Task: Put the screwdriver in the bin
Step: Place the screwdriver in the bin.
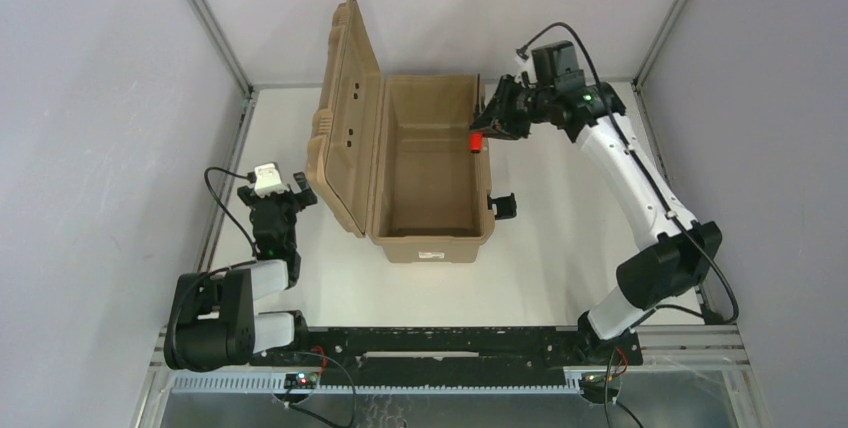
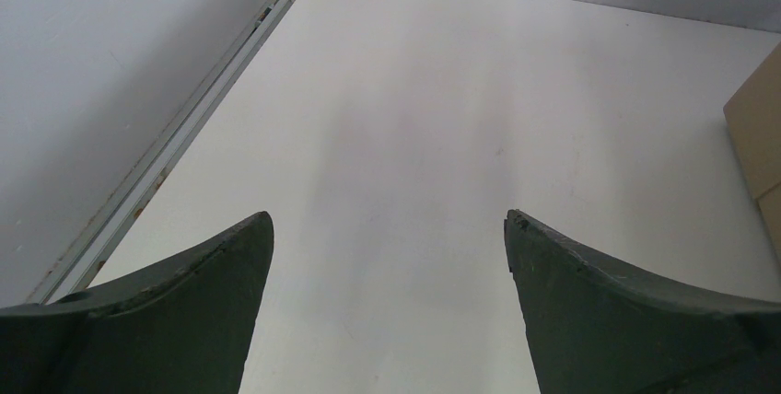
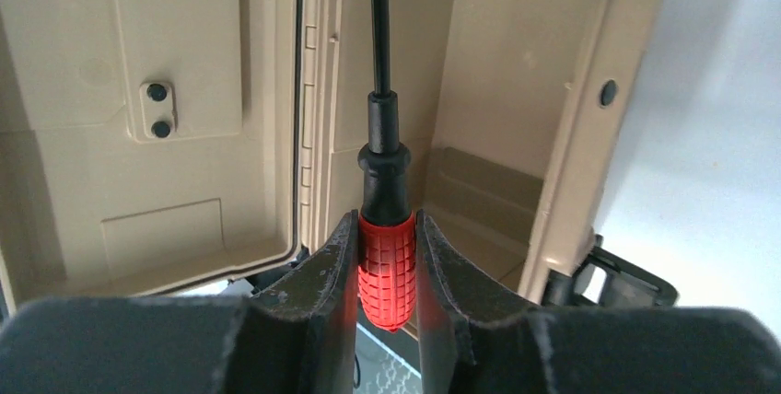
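The screwdriver [image 1: 477,140], with a red handle and a black collar, hangs over the right wall of the bin [image 1: 430,246], a tan box whose ribbed lid [image 1: 345,118] stands open on the left. My right gripper [image 1: 490,126] is shut on the red handle. In the right wrist view the fingers of my right gripper [image 3: 386,219] clamp the screwdriver [image 3: 383,164] by its handle. Its thin dark shaft points to the back, along the bin's right wall. My left gripper [image 1: 296,190] rests low on the table left of the lid. Its jaws stand wide apart with nothing between them [image 2: 389,217].
A black latch [image 1: 503,206] sticks out from the bin's right side, and it also shows in the right wrist view [image 3: 617,274]. A corner of the bin's lid [image 2: 760,136] shows at the right edge of the left wrist view. Grey walls with metal rails [image 1: 225,188] border the white table.
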You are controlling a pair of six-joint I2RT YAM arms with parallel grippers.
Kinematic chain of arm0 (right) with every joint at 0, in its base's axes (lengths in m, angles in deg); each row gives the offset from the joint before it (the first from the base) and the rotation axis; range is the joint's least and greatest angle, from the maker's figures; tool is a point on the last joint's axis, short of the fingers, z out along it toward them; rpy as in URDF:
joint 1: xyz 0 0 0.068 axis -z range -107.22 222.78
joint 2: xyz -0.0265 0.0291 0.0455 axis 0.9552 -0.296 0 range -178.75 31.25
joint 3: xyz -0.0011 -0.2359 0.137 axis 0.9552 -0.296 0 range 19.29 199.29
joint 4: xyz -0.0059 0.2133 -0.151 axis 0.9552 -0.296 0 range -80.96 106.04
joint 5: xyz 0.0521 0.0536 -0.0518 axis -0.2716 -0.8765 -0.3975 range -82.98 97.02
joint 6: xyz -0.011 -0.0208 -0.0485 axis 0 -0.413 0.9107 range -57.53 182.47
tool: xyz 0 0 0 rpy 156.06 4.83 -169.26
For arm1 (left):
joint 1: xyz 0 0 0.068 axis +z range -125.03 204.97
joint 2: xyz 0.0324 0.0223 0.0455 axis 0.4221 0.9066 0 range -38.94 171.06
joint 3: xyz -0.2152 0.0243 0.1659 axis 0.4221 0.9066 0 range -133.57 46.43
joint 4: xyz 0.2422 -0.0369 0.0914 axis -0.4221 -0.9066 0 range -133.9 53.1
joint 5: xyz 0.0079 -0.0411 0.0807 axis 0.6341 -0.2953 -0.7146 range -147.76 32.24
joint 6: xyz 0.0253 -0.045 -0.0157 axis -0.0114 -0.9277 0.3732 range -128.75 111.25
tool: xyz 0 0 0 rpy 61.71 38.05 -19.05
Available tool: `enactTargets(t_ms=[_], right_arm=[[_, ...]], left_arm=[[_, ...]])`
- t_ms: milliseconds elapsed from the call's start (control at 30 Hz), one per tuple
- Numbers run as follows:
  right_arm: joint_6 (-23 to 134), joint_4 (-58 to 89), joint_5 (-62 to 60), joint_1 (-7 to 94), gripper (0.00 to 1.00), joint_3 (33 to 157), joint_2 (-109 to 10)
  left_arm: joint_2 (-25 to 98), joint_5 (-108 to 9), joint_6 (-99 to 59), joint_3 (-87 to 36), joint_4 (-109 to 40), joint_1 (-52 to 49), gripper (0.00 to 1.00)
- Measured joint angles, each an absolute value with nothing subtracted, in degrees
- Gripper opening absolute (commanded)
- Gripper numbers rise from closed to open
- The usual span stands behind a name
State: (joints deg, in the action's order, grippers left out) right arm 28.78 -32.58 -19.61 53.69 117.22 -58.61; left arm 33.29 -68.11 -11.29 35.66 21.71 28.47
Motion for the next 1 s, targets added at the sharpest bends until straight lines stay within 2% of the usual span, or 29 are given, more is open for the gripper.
enactTargets(t_ms=[600, 1000], right_arm=[[23.03, -43.27, 4.39, 36.86, 0.14, 139.1, -83.12], [22.15, -48.95, 13.57, 34.06, 0.14, 142.88, -92.65]], left_arm=[[33.29, -68.11, -11.29, 35.64, 21.71, 28.47, 1.0], [33.29, -68.11, -11.29, 35.66, 21.71, 28.47, 1.0]])
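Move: The right hand, holding the screwdriver above the bin's right rim, has the middle of the bin about 10 cm to its left, 2 cm ahead and 18 cm down. The near latch is some 10 cm back and 6 cm right, 12 cm below; the open lid stands about 26 cm left and 2 cm ahead, slightly higher. From the left hand, the bin's middle is roughly 36 cm right and 3 cm ahead, about level. Right hand swings left, then sinks about 15 cm into the bin, fingers tipping down, keeping the screwdriver pinched. ##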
